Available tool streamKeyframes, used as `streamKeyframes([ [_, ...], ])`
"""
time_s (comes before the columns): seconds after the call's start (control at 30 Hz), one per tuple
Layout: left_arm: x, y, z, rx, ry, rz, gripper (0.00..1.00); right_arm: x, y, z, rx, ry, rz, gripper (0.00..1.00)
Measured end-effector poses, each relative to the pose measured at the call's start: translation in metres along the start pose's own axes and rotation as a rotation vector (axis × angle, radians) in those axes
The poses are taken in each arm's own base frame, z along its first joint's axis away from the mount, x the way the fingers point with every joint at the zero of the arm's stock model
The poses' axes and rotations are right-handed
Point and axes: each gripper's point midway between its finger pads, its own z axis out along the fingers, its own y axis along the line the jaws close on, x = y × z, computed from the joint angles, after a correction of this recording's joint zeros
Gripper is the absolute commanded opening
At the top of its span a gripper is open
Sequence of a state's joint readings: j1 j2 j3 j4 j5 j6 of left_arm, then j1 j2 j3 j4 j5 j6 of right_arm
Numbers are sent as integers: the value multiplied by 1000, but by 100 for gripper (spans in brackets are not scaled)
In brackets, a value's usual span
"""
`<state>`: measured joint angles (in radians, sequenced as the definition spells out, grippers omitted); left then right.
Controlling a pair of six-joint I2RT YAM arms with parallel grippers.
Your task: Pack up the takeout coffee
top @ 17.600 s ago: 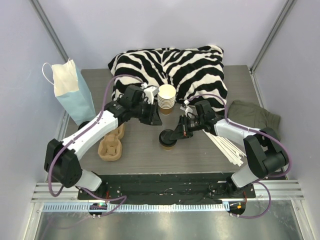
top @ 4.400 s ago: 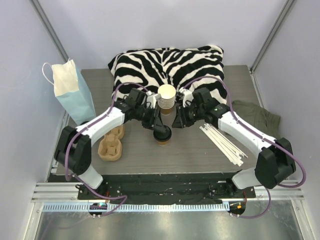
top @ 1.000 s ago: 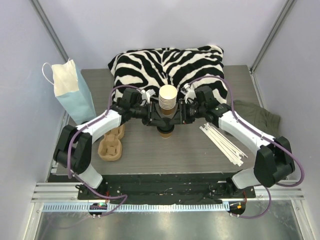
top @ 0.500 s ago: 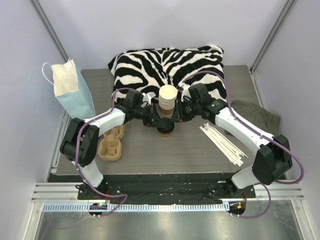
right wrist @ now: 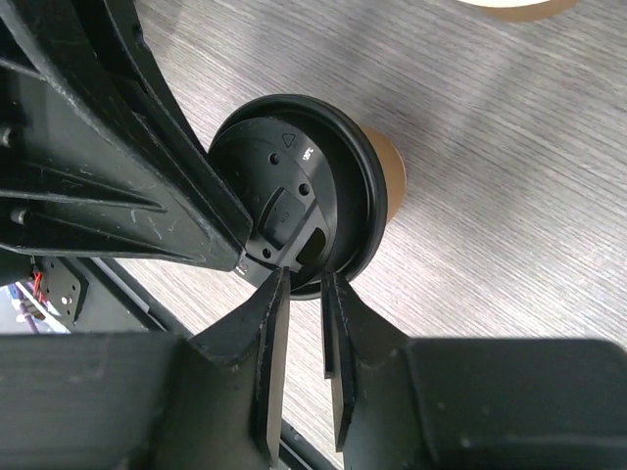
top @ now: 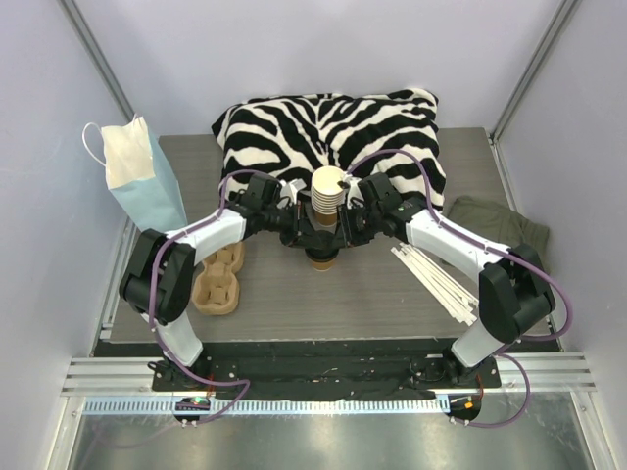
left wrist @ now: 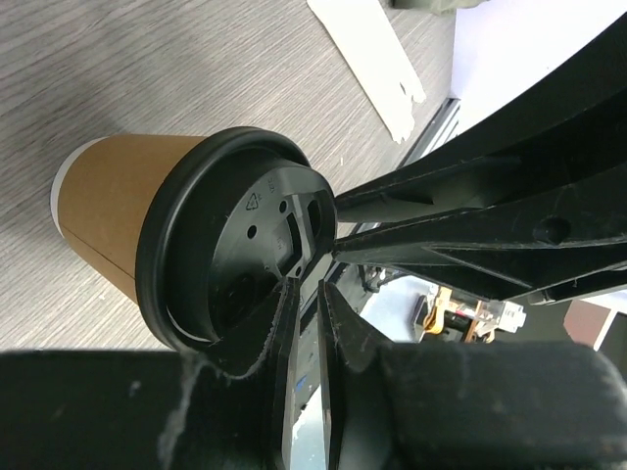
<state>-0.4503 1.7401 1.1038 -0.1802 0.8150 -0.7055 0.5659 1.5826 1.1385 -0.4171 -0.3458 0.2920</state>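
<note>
The takeout coffee (top: 324, 260) stands upright on the table in front of the cup stack, tan with a black lid (left wrist: 230, 235). Both grippers meet over it from opposite sides. My left gripper (left wrist: 308, 286) has its fingers a narrow slit apart, and its tips rest at the lid's near edge (top: 312, 235). My right gripper (right wrist: 302, 276) also shows a narrow gap, with its tips at the lid's rim (right wrist: 294, 191) on the opposite side (top: 340, 235). I see nothing clamped between either pair of fingers. From above, the grippers hide the lid.
A stack of lidless paper cups (top: 329, 191) stands just behind the coffee, against a zebra pillow (top: 333, 122). A blue paper bag (top: 145, 181) stands at the left, with a pulp cup carrier (top: 217, 284) in front of it. White sticks (top: 439, 279) and a green cloth (top: 500, 223) lie at the right.
Both grippers have drawn in closer over the lid. The right gripper's fingers have opened slightly, the left's have narrowed. The cup has stayed where it was.
</note>
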Motion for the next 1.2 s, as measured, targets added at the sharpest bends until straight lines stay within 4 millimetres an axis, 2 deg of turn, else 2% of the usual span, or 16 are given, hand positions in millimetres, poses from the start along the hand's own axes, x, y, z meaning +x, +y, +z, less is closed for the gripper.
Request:
streamKeyframes([
  [0.07,0,0,0,-3,2,4,18,0,1,-1,-7,1,-2,29],
  [0.13,0,0,-1,-7,4,5,19,1,4,-2,-21,9,-3,37],
  [0.2,-2,-1,-2,-11,4,17,25,1,8,-5,-43,19,-2,45],
  [0.23,-3,-2,-3,-13,4,23,28,0,11,-7,-59,19,-3,47],
  [0.27,-4,-4,-3,-15,3,31,36,-3,14,-9,-73,15,-6,48],
  [0.37,-10,-10,-8,-17,-7,63,51,-12,22,-19,-109,-10,-11,55],
  [0.4,-12,-14,-12,-20,-12,79,54,-16,24,-24,-117,-21,-13,59],
  [0.47,-18,-25,-23,-22,-33,117,59,-22,26,-32,-127,-44,-16,63],
  [0.57,-28,-46,-48,-19,-88,195,60,-29,22,-44,-123,-72,-7,66],
  [0.67,-32,-62,-79,-23,-154,252,60,-28,16,-46,-112,-73,10,66],
  [0.73,-34,-65,-99,-40,-200,272,61,-21,12,-43,-108,-62,22,67],
  [0.8,-33,-60,-118,-72,-242,286,61,-12,8,-38,-101,-38,40,67],
  [0.9,-22,-41,-136,-136,-262,277,61,-9,4,-30,-95,-21,55,67],
  [1.07,-5,-13,-152,-194,-257,211,61,-8,-2,-14,-91,-6,91,67],
  [1.2,-7,-5,-161,-212,-276,173,61,4,-8,0,-86,24,155,67],
])
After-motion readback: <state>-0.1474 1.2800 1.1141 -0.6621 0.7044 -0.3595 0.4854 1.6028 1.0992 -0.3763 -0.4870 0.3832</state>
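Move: The lidded cup stands upright between both hands, its middle about 3 cm to the right of the left hand and 4 cm to the left of the right hand, roughly level fore-and-aft and some 5 cm below both. The cup stack is about 12 cm ahead of it. From the left hand the fibre tray lies about 24 cm left and 8 cm back, 9 cm down; from the right hand the straws lie some 25 cm right and 11 cm back, down on the table. The left hand's nearly shut fingers come off the lid's left side, rising about 11 cm and opening, then sweep some 13 cm left away from the cup and sink a little towards the fibre tray's side, the wrist swinging the fingertips roughly 20 degrees towards forward. Meanwhile the right hand lifts its fingertips off the lid's right side by about 6 cm, spreads them wide, and drops back to about its starting height beside the lid, fingers open around empty space and aimed left and down at the cup. ##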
